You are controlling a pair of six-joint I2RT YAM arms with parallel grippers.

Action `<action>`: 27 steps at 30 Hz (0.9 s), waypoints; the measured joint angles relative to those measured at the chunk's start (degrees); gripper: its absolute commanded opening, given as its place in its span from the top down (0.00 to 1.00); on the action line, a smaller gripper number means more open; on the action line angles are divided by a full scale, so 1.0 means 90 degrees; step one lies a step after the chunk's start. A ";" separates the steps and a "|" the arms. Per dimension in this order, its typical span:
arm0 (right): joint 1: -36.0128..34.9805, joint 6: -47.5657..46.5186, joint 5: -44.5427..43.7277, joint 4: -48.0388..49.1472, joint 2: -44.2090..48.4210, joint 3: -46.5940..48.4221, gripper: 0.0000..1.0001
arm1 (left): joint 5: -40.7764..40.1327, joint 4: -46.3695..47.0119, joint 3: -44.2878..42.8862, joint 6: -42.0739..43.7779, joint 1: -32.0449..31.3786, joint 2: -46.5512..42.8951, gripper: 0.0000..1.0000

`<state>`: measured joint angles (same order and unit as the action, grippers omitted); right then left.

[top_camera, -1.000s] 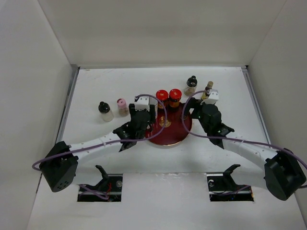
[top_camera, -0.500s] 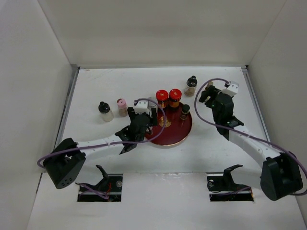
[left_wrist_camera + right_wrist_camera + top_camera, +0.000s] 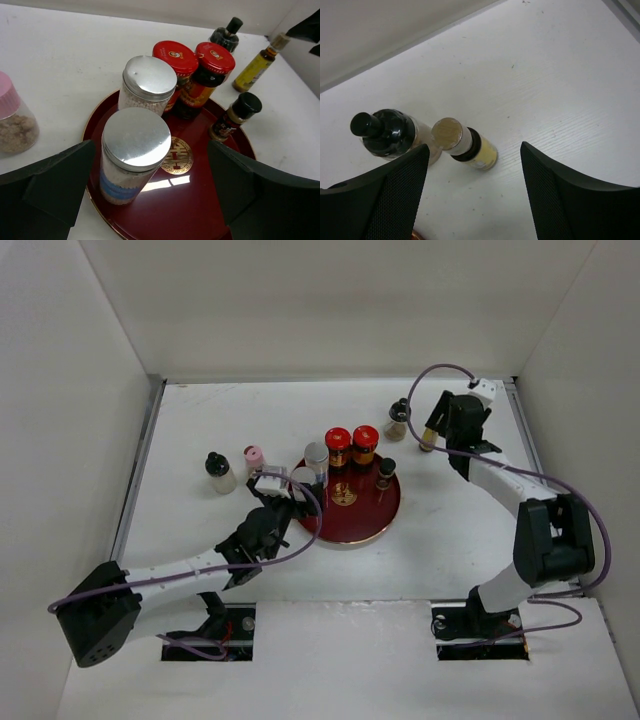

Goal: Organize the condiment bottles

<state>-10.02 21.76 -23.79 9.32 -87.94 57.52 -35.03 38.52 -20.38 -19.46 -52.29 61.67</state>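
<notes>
The dark red tray (image 3: 360,518) holds two red-capped jars (image 3: 338,444) (image 3: 365,442), two silver-capped jars (image 3: 316,455) (image 3: 303,478) and a small black-capped bottle (image 3: 385,473). My left gripper (image 3: 288,492) is open at the tray's near-left rim. The nearer silver-capped jar (image 3: 134,152) stands free just ahead of its spread fingers (image 3: 50,187). My right gripper (image 3: 475,200) is open at the back right. The slim amber bottle (image 3: 466,146) stands upright ahead of its jaws, untouched, beside a black-capped bottle (image 3: 387,134).
A pink-capped jar (image 3: 254,460) and a black-capped bottle (image 3: 219,472) stand on the white table left of the tray. White walls enclose the table on three sides. Purple cables loop over both arms.
My left gripper opened, let go of the silver-capped jar on the tray and drew back. My right arm swung from the tray to the back right, over the amber bottle.
</notes>
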 measured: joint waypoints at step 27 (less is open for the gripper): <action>-0.0529 -0.0782 -0.0469 -0.0607 0.0391 0.0160 0.72 | 0.0112 0.0984 0.0580 -0.0058 0.0063 -0.0372 0.03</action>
<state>-14.79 14.72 -28.01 3.86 -84.42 58.96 -34.02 47.37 -15.16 -19.99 -51.72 58.33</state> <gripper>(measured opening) 0.389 0.974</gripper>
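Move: The yellow bottle stands upright about 4 cm ahead of the right hand and almost in line with it, its middle some 8 cm lower. Beside that bottle, about 8 cm to its left and 2 cm farther out, is the clear black-capped bottle; the small shaker on the tray lies roughly 11 cm left and 10 cm nearer than the yellow bottle. From the left hand the yellow bottle is about 18 cm ahead and 30 cm to the right. The right hand eases forward about 4 cm and sinks some 2 cm over the yellow bottle, its fingers closing from well open as it goes until they pinch the capped top from both sides. Keeping that grip, it then turns back, drawing the bottle some 5 cm towards the base while lifting it about 4 cm and drifting slightly left, towards the tray's side. ##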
